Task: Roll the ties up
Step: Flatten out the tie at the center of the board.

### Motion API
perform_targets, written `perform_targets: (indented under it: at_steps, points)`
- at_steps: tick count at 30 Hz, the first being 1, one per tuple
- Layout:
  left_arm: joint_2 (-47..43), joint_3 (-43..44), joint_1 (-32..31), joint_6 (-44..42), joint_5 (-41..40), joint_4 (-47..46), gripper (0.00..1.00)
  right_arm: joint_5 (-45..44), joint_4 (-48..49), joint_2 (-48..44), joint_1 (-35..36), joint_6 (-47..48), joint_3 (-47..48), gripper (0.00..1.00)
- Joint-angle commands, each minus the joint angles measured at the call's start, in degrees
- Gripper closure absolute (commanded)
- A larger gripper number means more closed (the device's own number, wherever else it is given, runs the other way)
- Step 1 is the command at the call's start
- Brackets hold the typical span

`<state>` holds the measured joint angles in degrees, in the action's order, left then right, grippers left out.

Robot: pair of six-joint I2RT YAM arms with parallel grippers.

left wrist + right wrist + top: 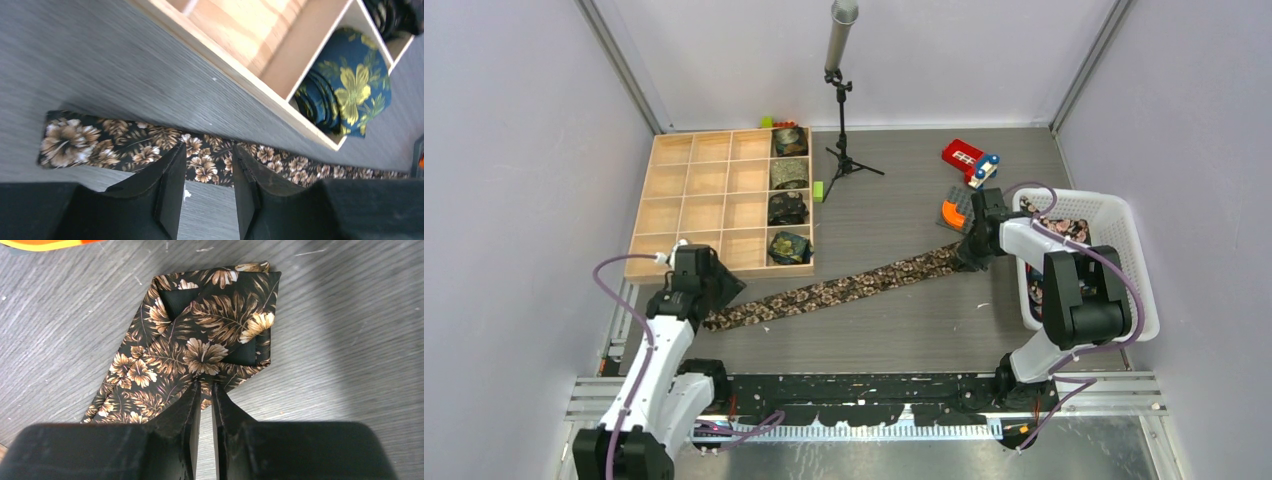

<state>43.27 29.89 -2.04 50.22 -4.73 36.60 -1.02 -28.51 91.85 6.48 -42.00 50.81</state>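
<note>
A long dark tie with tan flowers lies stretched out diagonally across the grey table. My left gripper hovers over its narrow end. In the left wrist view that gripper is open, its tips standing over the tie with nothing between them. My right gripper is at the wide end. In the right wrist view it is nearly closed, pinching the edge of the tie, whose pointed tip is folded over. Rolled ties, one blue with yellow flowers, fill the right column of the wooden box.
The wooden grid box stands at the back left, close to my left gripper. At the right is a white basket holding more fabric. A microphone stand, a red toy and an orange block are behind the tie.
</note>
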Motion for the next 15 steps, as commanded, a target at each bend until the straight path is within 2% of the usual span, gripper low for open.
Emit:
perform_targets:
  at_steps: [1,5,11,15]
  points:
    - [4.82,-0.84,-2.32,-3.90,9.99,-8.43,0.60,-8.18,-4.57,-2.53,-3.37,0.24,-1.31,0.81]
    - [8.80,-1.68,-6.41,-3.53,11.77,-12.26,0.61,-10.75,-5.68,-3.95,-4.54,-0.03,-1.94,0.81]
    - [12.85,-2.03,-13.26,-2.67,10.26,-14.77,0.61,-14.36,-7.06,-5.93,-5.71,-1.50,-2.88,0.81]
    - [15.04,-2.99,-14.22,-3.18,7.82,-14.66,0.61,-14.42,-7.08,-5.80,-5.70,-1.62,-2.71,0.81]
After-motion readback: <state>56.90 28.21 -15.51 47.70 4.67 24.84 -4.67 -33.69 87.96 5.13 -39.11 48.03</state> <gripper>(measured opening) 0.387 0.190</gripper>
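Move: The tie's middle lies about 22 cm right of the left hand, 2 cm farther out and 7 cm below; its left end is some 5 cm left and 5 cm back. The blue rolled tie sits 12 cm right and 11 cm ahead. From the right hand, already on the tie near its right end, the tie's middle is about 30 cm left and 6 cm back; the orange toy is 4 cm left and 10 cm ahead, the white basket's middle 24 cm right. The tie's right end is drawn back and to the right over the board, about 4 cm, by the right hand, which keeps its nearly shut fingers pinched on the cloth at table height. Meanwhile the left hand, fingers parted, sweeps some 8 cm right above the tie towards its middle, sinking about 3 cm and turning 20 degrees clockwise, still clear of the cloth. ##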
